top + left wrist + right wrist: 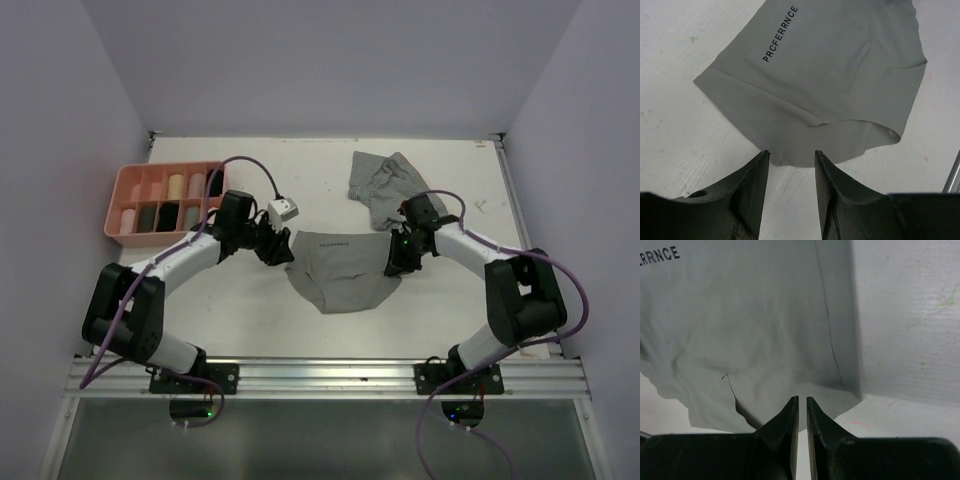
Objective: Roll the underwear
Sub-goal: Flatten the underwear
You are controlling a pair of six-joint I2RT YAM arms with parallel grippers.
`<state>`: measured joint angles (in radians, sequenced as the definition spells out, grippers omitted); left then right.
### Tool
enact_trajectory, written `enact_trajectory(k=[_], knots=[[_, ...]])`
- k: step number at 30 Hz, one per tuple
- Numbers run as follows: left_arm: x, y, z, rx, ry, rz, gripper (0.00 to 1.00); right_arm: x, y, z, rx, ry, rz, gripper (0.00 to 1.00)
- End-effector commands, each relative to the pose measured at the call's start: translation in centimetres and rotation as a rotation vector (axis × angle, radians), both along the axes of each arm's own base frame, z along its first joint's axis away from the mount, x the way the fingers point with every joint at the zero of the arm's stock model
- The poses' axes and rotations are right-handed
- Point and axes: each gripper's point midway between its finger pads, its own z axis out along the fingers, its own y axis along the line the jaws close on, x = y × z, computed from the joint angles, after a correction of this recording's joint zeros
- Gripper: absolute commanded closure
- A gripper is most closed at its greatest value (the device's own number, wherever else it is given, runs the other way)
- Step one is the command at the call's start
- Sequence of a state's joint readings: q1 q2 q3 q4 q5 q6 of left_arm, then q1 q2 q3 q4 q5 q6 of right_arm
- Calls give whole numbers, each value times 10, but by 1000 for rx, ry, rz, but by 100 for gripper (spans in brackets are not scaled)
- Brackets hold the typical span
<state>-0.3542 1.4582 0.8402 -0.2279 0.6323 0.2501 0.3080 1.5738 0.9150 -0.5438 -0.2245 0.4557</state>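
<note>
A plain grey underwear (345, 270) with printed letters on its waistband lies spread flat mid-table. My left gripper (283, 250) sits at its left edge. In the left wrist view the left gripper (791, 154) is open, with the underwear's (830, 75) hem just past the fingertips and bare table between them. My right gripper (395, 262) is at the garment's right edge. In the right wrist view the right gripper (802, 399) has its jaws a narrow slit apart, holding nothing, tips over the underwear's (740, 315) corner. A second, striped grey underwear (385, 180) lies crumpled behind.
A pink compartment tray (118, 205) with several rolled garments stands at the back left, close behind my left arm. White walls close off the table (250, 320) at the back and both sides. A metal rail runs along the near edge.
</note>
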Motion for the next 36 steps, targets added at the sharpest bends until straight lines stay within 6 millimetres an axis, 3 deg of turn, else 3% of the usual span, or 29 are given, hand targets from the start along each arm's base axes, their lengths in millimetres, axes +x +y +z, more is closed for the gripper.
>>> enact_trajectory(k=[1, 5, 7, 10, 14, 16, 18, 20, 27, 36], knots=[[20, -23, 14, -97, -13, 3, 55, 25, 1, 2, 3, -94, -46, 85], [28, -25, -15, -57, 72, 44, 57, 37, -2, 4, -30, -105, -62, 86], [30, -19, -29, -15, 92, 70, 58, 33, -10, -2, -78, -70, -60, 86], [26, -18, -20, -30, 51, 45, 53, 30, -10, -3, -69, -53, -53, 87], [11, -17, 7, -73, -40, -3, 45, 41, -2, 26, -6, -151, -68, 81], [19, -4, 0, 28, -90, 60, 35, 50, -7, 43, -26, -209, -94, 80], [20, 1, -6, 132, -153, 92, 32, 60, -14, 55, -72, -242, -106, 64], [20, -3, -3, 145, -210, 95, 3, 71, -22, 57, -133, -246, -106, 61], [29, 8, -14, 296, -286, 183, 0, 79, -25, 25, -222, -149, -48, 62], [29, 8, -24, 350, -299, 162, 0, 78, -19, 2, -261, -129, 15, 63]])
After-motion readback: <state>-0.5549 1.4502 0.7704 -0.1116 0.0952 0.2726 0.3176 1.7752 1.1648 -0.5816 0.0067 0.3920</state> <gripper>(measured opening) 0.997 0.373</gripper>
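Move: The left leg corner of the grey underwear is about 1 cm to the right of the left gripper and 7 cm below; its left waistband corner is about 7 cm ahead and 3 cm right. The right waistband corner is roughly 10 cm straight ahead of the right gripper, 2 cm below. The right leg corner is level with the right gripper, some 3 cm right; the striped cloth is about 19 cm ahead, 3 cm right. Dab the left gripper down about 4 cm towards the underwear's left edge, raise it again, then open it from half to wide while easing partway back down and tipping the fingers steeper. Creep the right gripper forward along the right edge, lift it over the cloth and set it down near its starting height, 7 cm farther towards the waistband corner, fingers parting somewhat. ##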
